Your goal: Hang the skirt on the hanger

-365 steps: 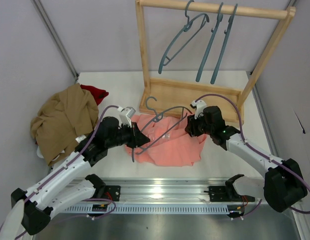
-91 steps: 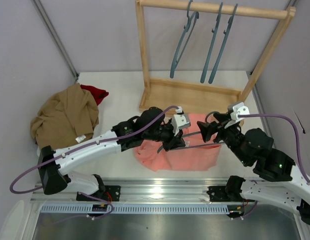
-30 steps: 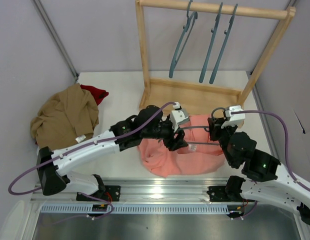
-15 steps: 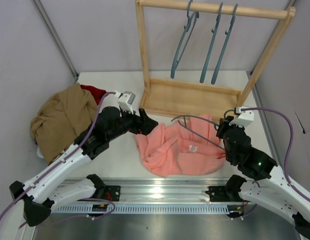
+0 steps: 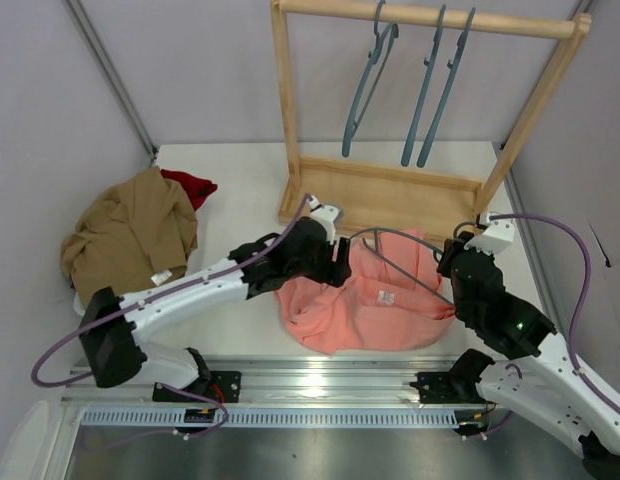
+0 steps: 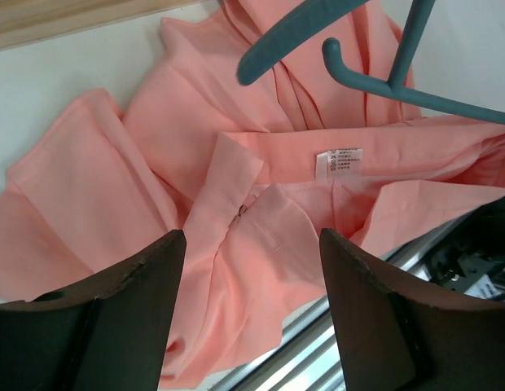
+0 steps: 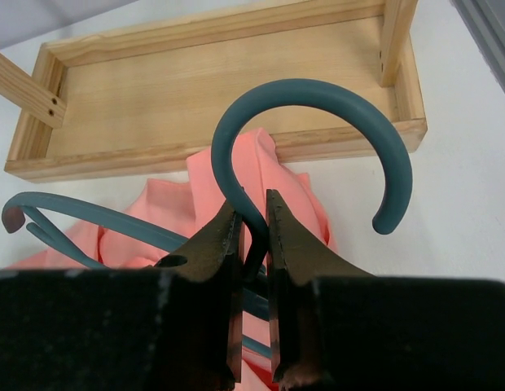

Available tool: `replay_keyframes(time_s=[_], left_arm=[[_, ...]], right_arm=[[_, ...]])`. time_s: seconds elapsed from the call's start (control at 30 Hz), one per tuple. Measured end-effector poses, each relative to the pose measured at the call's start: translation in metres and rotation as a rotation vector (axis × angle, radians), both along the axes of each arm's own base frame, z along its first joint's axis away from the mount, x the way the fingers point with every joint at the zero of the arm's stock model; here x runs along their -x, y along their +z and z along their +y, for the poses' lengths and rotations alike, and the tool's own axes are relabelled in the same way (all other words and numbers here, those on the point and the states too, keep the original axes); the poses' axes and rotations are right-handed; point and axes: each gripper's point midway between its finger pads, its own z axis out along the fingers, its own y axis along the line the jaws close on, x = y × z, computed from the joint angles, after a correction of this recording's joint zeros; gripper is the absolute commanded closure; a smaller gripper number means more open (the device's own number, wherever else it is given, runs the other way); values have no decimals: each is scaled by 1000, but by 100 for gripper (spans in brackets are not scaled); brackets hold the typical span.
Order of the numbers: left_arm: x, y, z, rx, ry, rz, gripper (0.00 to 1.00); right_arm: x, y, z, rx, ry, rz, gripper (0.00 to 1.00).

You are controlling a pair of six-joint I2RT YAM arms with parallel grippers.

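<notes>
The salmon-pink skirt (image 5: pixel 355 305) lies crumpled on the table in front of the rack base, its white label (image 6: pixel 337 160) showing. The teal hanger (image 5: pixel 392 263) lies across it, one arm under a fold. My right gripper (image 7: pixel 252 218) is shut on the hanger's neck just below the hook (image 7: pixel 311 91), at the skirt's right edge (image 5: pixel 448 262). My left gripper (image 5: pixel 335 262) hovers open over the skirt's left part. Its dark fingers (image 6: pixel 130 309) frame the waistband fold (image 6: pixel 236 204) with nothing between them. The hanger (image 6: pixel 415 96) crosses the upper right of the left wrist view.
A wooden rack (image 5: pixel 535 110) stands at the back with three teal hangers (image 5: pixel 422 90) on its bar, above a tray-like base (image 7: pixel 204 90). A tan-brown garment (image 5: pixel 130 235) and a dark red one (image 5: pixel 190 185) lie at the left. A metal rail (image 5: pixel 320 385) runs along the front edge.
My left gripper let go near the hanger, swung away to the left, then came back over the skirt's left side, open. The right gripper closed on the hanger and shifted right.
</notes>
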Motion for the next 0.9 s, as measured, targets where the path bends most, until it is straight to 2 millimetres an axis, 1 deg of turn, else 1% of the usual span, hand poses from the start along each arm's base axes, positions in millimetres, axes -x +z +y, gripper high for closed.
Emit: replay_keyframes(time_s=[0.07,0.17,0.27,0.4,0.5,0.53,0.57,0.6,0.63,0.67,0.7,0.73,0.83,0.9], left_arm=[[-1,-5,-12,-37,-15,-7,28],[-1,-17,-23,-96,-30,-12,31],[-2,-29,-30,-157,-37,-30,32],[6,-47,-43,-235,-74,-59,32],[13,-59,-49,-271,-100,-67,40],[15,-62,-50,-285,-107,-70,47],[15,-66,-51,-295,-109,-71,51],[15,-69,-51,-307,-112,-74,58],[14,-72,-50,-320,-110,-76,74],[12,-75,-49,-333,-108,-80,83],[11,-77,-48,-344,-105,-83,96],[9,-80,-46,-362,-104,-88,100],[8,-83,-41,-382,-74,-84,100],[7,-81,-36,-375,-38,-83,100]], right_arm=[[2,2,-2,-14,-4,-8,100],[3,3,-5,-31,-7,-19,100],[4,-6,-6,-33,-8,-6,100],[2,-15,-5,-48,-22,23,100],[2,-21,-5,-60,-32,45,100],[2,-22,-5,-62,-35,49,100],[1,-23,-5,-66,-37,53,100],[1,-24,-5,-71,-39,55,100],[1,-24,-5,-75,-40,56,100],[1,-25,-5,-79,-41,57,100],[0,-25,-5,-81,-41,57,100],[0,-25,-6,-81,-44,58,100],[0,-27,-7,-84,-47,61,100],[-1,-29,-6,-86,-41,67,100]])
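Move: The skirt's waistband fold lies below the open left hand, about 8 cm lower, 4 cm to its right and 1 cm nearer the base. The care label is roughly 6 cm to the right of that fold, about level with it; the hanger's free end hangs some 5 cm ahead of the left hand and 3 cm to its right, slightly below. From the right hand, the waistband fold is about 18 cm left, 5 cm back and 16 cm below. The skirt's waistband fold, just left of the care label, is what the left hand sinks to: about 8 cm down beneath the hanger's free end, swinging some 5 cm right and then easing slightly back left. The fingers tip roughly 20 degrees steeper and, near the bottom, shut fully to pinch the cloth. The right hand keeps its grip by the hanger's hook and lowers it about 3 cm. ##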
